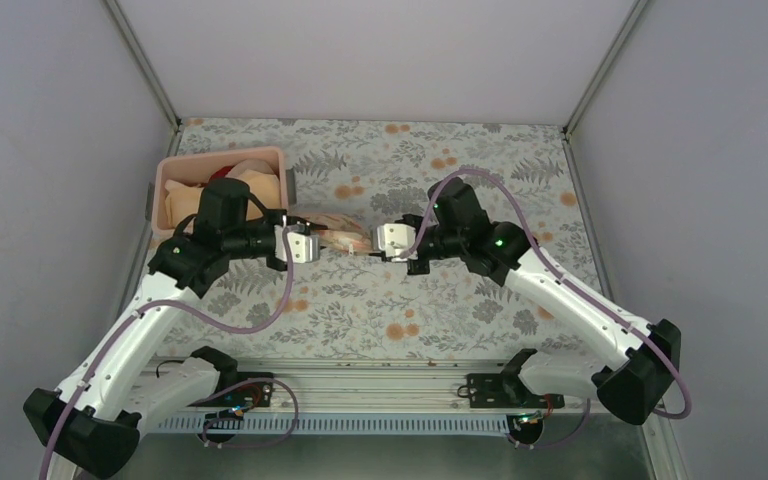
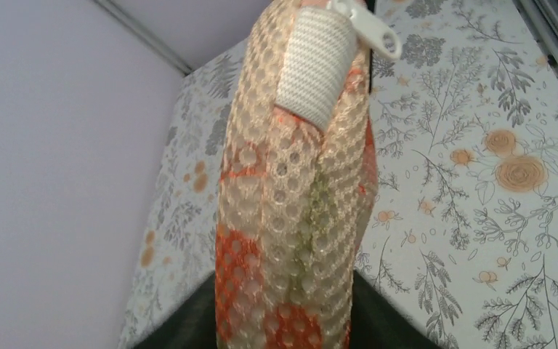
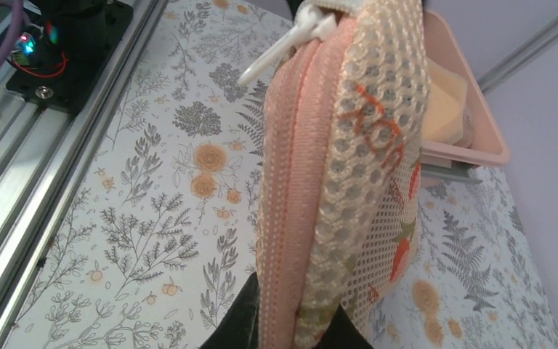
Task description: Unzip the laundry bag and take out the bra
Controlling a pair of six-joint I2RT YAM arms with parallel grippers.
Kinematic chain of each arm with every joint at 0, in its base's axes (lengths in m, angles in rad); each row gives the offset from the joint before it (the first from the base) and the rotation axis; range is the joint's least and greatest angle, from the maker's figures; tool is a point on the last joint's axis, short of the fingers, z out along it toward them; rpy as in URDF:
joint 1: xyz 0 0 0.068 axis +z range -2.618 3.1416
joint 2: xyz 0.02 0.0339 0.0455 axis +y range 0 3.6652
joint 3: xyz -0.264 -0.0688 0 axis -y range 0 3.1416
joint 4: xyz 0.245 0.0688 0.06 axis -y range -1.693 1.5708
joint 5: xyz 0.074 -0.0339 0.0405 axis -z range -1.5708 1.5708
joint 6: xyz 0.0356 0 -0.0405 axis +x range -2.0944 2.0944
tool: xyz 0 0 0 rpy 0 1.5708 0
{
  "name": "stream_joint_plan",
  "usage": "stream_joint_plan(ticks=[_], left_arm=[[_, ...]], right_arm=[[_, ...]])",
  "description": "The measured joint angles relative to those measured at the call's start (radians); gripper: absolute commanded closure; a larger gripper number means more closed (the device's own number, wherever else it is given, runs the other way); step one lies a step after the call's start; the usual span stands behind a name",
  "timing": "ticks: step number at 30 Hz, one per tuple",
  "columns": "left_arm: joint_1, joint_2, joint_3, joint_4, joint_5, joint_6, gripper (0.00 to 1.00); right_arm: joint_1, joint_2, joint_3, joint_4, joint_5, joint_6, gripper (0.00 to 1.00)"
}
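Observation:
The laundry bag (image 1: 340,238), peach-pink mesh with red-orange marks, hangs stretched between my two grippers above the middle of the table. My left gripper (image 1: 312,247) holds its left end. In the left wrist view the mesh (image 2: 294,203) fills the gap between the dark fingers (image 2: 182,327), and a white zip pull (image 2: 369,29) sits at the far end. My right gripper (image 1: 380,243) is shut on the right end. The right wrist view shows the pink zip edging (image 3: 287,182), zipped shut, pinched between the fingers (image 3: 243,320). The bra is hidden.
A rigid pink bin (image 1: 222,160) stands at the back left, close behind the left arm, holding a peach garment (image 1: 260,185) and something red (image 1: 222,176). The floral table (image 1: 460,300) has grey walls on three sides. A metal rail (image 1: 360,375) runs along the near edge.

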Motion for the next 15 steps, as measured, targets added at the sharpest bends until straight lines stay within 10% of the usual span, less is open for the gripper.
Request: stream_joint_plan(ticks=[2, 9, 15], left_arm=[[-0.005, 0.003, 0.0, -0.007, 0.0, 0.013, 0.97], [-0.017, 0.0, -0.003, 0.086, -0.086, -0.058, 0.98], [-0.051, -0.03, -0.079, 0.495, -0.358, 0.039, 0.98]], right_arm=[[0.0, 0.0, 0.0, 0.001, 0.014, -0.003, 0.78], [-0.002, -0.063, -0.075, 0.232, 0.196, 0.102, 0.27], [-0.016, -0.112, -0.076, 0.439, 0.299, 0.297, 0.18]])
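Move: The laundry bag is stretched between the hands: its middle lies about 3 cm ahead of the half-open left fingers, level with them sideways and some 4 cm lower, with one end already between them. The zip pull sits about 6 cm to the left hand's right and 2 cm nearer the base. The bin stands roughly 22 cm ahead, 26 cm left and 22 cm below. From the shut right hand, the bag's middle is some 10 cm left, 5 cm ahead and 2 cm below. The left fingers shut on their end of the laundry bag; as they pinch it, the right fingers open and let go of the other end. Left then carries the bag forward and up, about 6 cm each way, its wrist rolling some 30 degrees. The emptied right hand rises about 9 cm and goes 6 cm forward, opening wide, fingertips tipping up and turning clockwise. ##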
